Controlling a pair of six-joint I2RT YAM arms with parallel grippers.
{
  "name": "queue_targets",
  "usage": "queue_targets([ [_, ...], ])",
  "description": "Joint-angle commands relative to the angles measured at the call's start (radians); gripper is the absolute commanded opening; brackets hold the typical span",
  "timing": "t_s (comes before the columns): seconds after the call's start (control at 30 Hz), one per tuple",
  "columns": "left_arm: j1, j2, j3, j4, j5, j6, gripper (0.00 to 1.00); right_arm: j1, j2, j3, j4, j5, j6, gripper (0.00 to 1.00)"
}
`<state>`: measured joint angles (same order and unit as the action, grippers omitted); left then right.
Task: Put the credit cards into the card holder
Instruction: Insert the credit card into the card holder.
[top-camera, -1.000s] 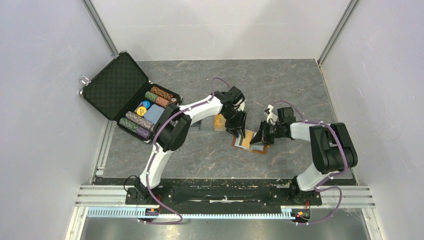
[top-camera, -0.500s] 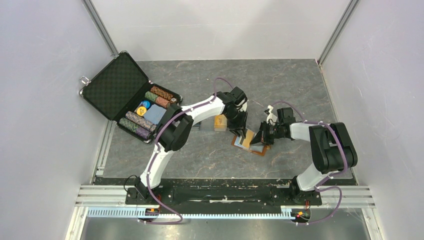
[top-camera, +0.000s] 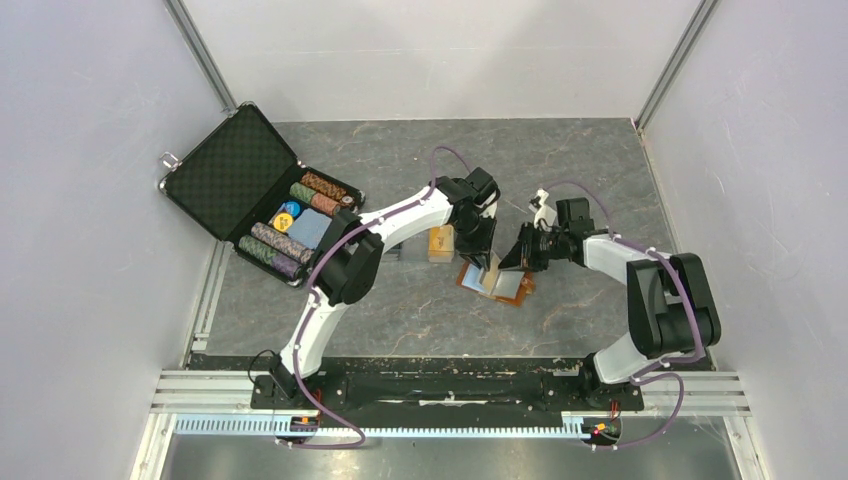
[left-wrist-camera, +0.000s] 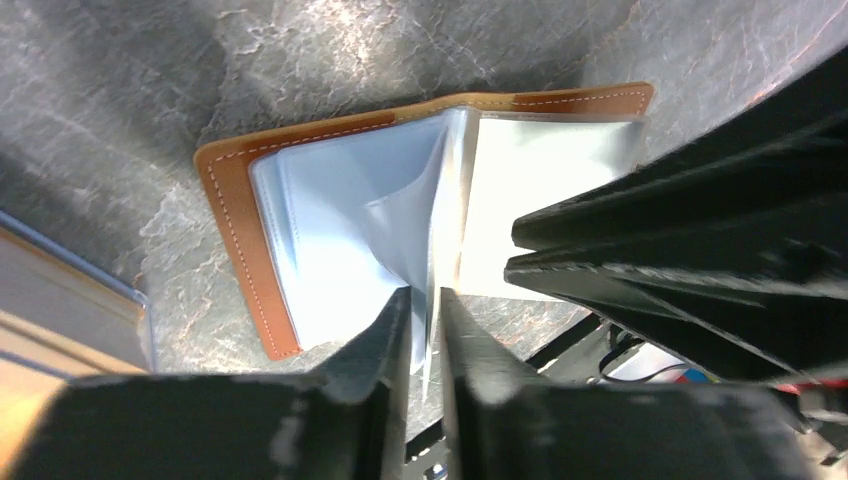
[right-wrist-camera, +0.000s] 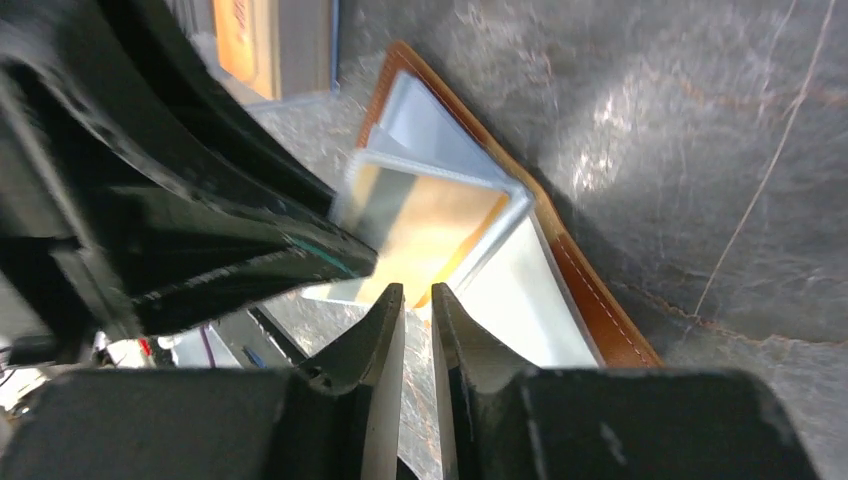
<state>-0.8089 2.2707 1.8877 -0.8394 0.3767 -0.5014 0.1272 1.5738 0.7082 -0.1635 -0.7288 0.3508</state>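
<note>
The card holder (top-camera: 497, 285) lies open on the grey table, tan-brown outside (left-wrist-camera: 230, 220) with pale blue clear sleeves inside. My left gripper (left-wrist-camera: 425, 305) comes down from the far side (top-camera: 487, 262) and is shut on the edge of one clear sleeve, holding it upright. An orange credit card (right-wrist-camera: 430, 225) sits inside that raised sleeve. My right gripper (right-wrist-camera: 410, 295) points in from the right (top-camera: 512, 262), its tips at the card's near edge. Its fingers stand a narrow slit apart, with table showing through. More orange credit cards (top-camera: 440, 243) lie in a clear tray just left of the holder.
A black foam-lined briefcase (top-camera: 240, 170) stands open at the back left, with rows of poker chips (top-camera: 275, 243) in its tray. Pale walls close in the table on the left, back and right. The two grippers almost touch over the holder.
My left gripper has closed onto the sleeve. The right gripper has swung up and toward the far side, and its fingers have parted slightly. The card holder has shifted a little left.
</note>
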Motion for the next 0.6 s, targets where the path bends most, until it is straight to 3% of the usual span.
queue_targets([
  [0.0,0.001,-0.041,0.052,-0.036,0.001,0.003,0.32,-0.003,-0.061,0.067,-0.022,0.047,-0.02,0.19],
  [0.07,-0.002,-0.032,0.056,-0.021,0.042,-0.003,0.43,-0.011,-0.079,0.078,-0.042,0.084,-0.022,0.19],
  [0.17,-0.008,-0.028,0.048,0.026,0.102,-0.015,0.48,-0.031,-0.108,0.088,-0.067,0.133,-0.025,0.19],
  [0.57,-0.081,0.063,0.153,0.068,0.274,-0.016,0.5,-0.098,-0.122,0.103,-0.14,0.196,-0.064,0.2],
])
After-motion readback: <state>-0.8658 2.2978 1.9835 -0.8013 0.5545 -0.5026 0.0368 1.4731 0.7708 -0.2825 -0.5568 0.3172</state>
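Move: Just ahead and to the left of the holder's right leaf, the left hand pinches an upright clear page of the card holder; that page's middle is some 2 cm back, 1 cm right and 2 cm below. The right leaf lies about 5 cm right, 3 cm back and 4 cm below; the yellow card box is roughly 10 cm left, 5 cm ahead and 3 cm below. From the right hand, the right leaf is about 3 cm back, 1 cm left and 4 cm down. Opening its fingers early to about half, the left hand lets go of the page, rising slightly first, then sweeps about 5 cm right, climbing 3 to 4 cm and drawing back 3 cm over the right leaf. Meanwhile the right hand, fingers still slightly apart, clears away from the holder: up and forward first, then some 5 cm to the right. ##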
